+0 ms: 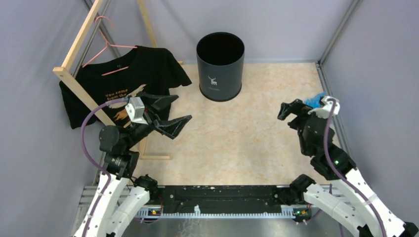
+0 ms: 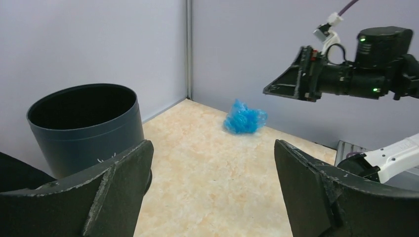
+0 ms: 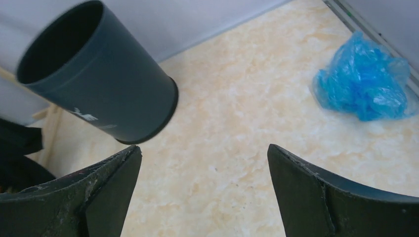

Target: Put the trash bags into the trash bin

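The trash bin stands upright and empty at the back middle of the floor; it also shows in the left wrist view and the right wrist view. The crumpled light-blue trash bag lies by the right wall; it also shows in the left wrist view and the right wrist view. My right gripper is open and empty, held above the floor just near-left of the bag. My left gripper is open and empty, raised at the left, pointing right.
A black T-shirt hangs on a pink hanger from a wooden rack at the back left. Grey walls close in the left, back and right sides. A black rail runs along the near edge.
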You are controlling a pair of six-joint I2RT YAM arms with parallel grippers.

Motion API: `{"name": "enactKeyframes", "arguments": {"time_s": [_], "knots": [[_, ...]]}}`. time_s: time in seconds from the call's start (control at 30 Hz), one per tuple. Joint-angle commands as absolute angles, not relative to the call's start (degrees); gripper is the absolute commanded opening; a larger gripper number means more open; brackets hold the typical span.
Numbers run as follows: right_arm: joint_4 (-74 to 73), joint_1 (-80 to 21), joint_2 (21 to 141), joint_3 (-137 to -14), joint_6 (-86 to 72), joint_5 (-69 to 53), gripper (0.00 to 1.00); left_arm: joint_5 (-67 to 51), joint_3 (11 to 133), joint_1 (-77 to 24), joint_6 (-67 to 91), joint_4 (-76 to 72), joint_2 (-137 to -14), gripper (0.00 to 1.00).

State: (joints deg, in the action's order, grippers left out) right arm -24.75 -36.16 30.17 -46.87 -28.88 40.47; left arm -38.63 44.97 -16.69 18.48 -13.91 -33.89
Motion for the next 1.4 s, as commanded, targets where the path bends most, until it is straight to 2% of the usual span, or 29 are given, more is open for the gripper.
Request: {"name": "enactKeyframes", "arguments": {"time_s": [0.0, 0.2, 0.37, 0.43, 0.53, 0.6, 0.67, 0.77, 0.87, 0.93, 0.97, 1.07, 1.1, 1.17, 1.23, 1.37], "knots": [[-24.1, -36.6, 37.6, -48.4, -31.5, 46.4, 0.99, -38.8, 46.1, -17.7, 17.2, -16.8, -33.9, 0.98], [-15.7, -36.6, 47.2, -48.5, -27.1, 39.6, 0.99, -38.9, 47.0, -19.5, 16.3, -15.0, -34.3, 0.98], [-5.3, -35.3, 56.0, -46.2, -22.7, 42.6, 0.99, -35.8, 47.3, -20.3, 14.7, -13.2, -33.7, 0.98], [-5.3, -29.3, 59.8, -46.7, -25.3, 38.6, 0.99, -33.3, 47.5, -21.0, 13.6, -11.7, -33.4, 0.98], [-7.5, -13.0, 63.6, -48.3, -35.2, 24.6, 0.99, -30.0, 47.5, -22.6, 11.8, -10.3, -32.7, 0.98], [-7.1, -4.1, 64.8, -48.7, -39.4, 20.2, 0.99, -30.2, 47.6, -22.8, 11.8, -10.3, -32.3, 0.98], [-5.0, 2.3, 65.6, -49.1, -40.0, 20.9, 0.99, -30.7, 47.5, -22.8, 12.1, -10.6, -31.9, 0.98], [-3.2, 7.9, 68.1, -50.8, -40.6, 28.2, 0.99, -30.9, 47.2, -23.1, 12.6, -11.0, -31.9, 0.98], [-0.6, 11.5, 73.8, -53.0, -37.5, 36.4, 0.99, -30.2, 47.0, -23.6, 12.4, -11.0, -32.1, 0.98], [3.1, 14.1, 79.3, -53.6, -36.5, 36.3, 0.99, -29.5, 47.0, -24.2, 12.2, -10.8, -32.1, 0.98], [4.4, 15.7, 82.3, -53.8, -37.5, 33.3, 0.99, -29.2, 47.0, -24.4, 12.2, -10.6, -32.1, 0.98], [7.6, 20.9, 91.4, -56.2, -40.4, 14.2, 0.98, -28.7, 47.0, -25.1, 12.0, -10.4, -32.5, 0.98], [7.4, 21.7, 94.3, -57.8, -39.7, 9.2, 0.95, -28.7, 46.9, -25.2, 11.9, -10.4, -32.8, 0.98], [4.2, 22.0, 98.9, -60.9, -37.6, 4.5, 0.83, -28.6, 46.8, -25.5, 11.9, -10.3, -33.3, 0.98], [3.6, 21.9, 101.0, -61.0, -36.5, -3.2, 0.58, -28.5, 46.7, -25.8, 12.0, -10.4, -34.0, 0.98], [13.5, 20.9, 94.9, -48.0, -41.2, -15.1, 0.37, -28.6, 46.6, -25.9, 12.5, -10.5, -36.0, 0.98]]}}
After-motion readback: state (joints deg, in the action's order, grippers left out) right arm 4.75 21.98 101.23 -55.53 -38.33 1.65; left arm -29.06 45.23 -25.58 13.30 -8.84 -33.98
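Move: Ahead and to the right of the right hand, the blue trash bag lies on the table about 21 cm forward, 22 cm right and 26 cm below. The trash bin stands some 33 cm ahead and 24 cm to the left of this hand, its middle about 15 cm lower. From the left hand, the bag is roughly 26 cm ahead, 58 cm to the right and 37 cm below. Sinking forward with open fingers, the right hand first drifts slightly left, then swings some 28 cm right over to the bag and drops steeply onto it, finishing about 25 cm lower. It tips down roughly 30 degrees, its clockwise turn partly unwinding; near the bottom it cuts back 4 cm left while the fingers close about halfway, gathering the blue plastic between them. ##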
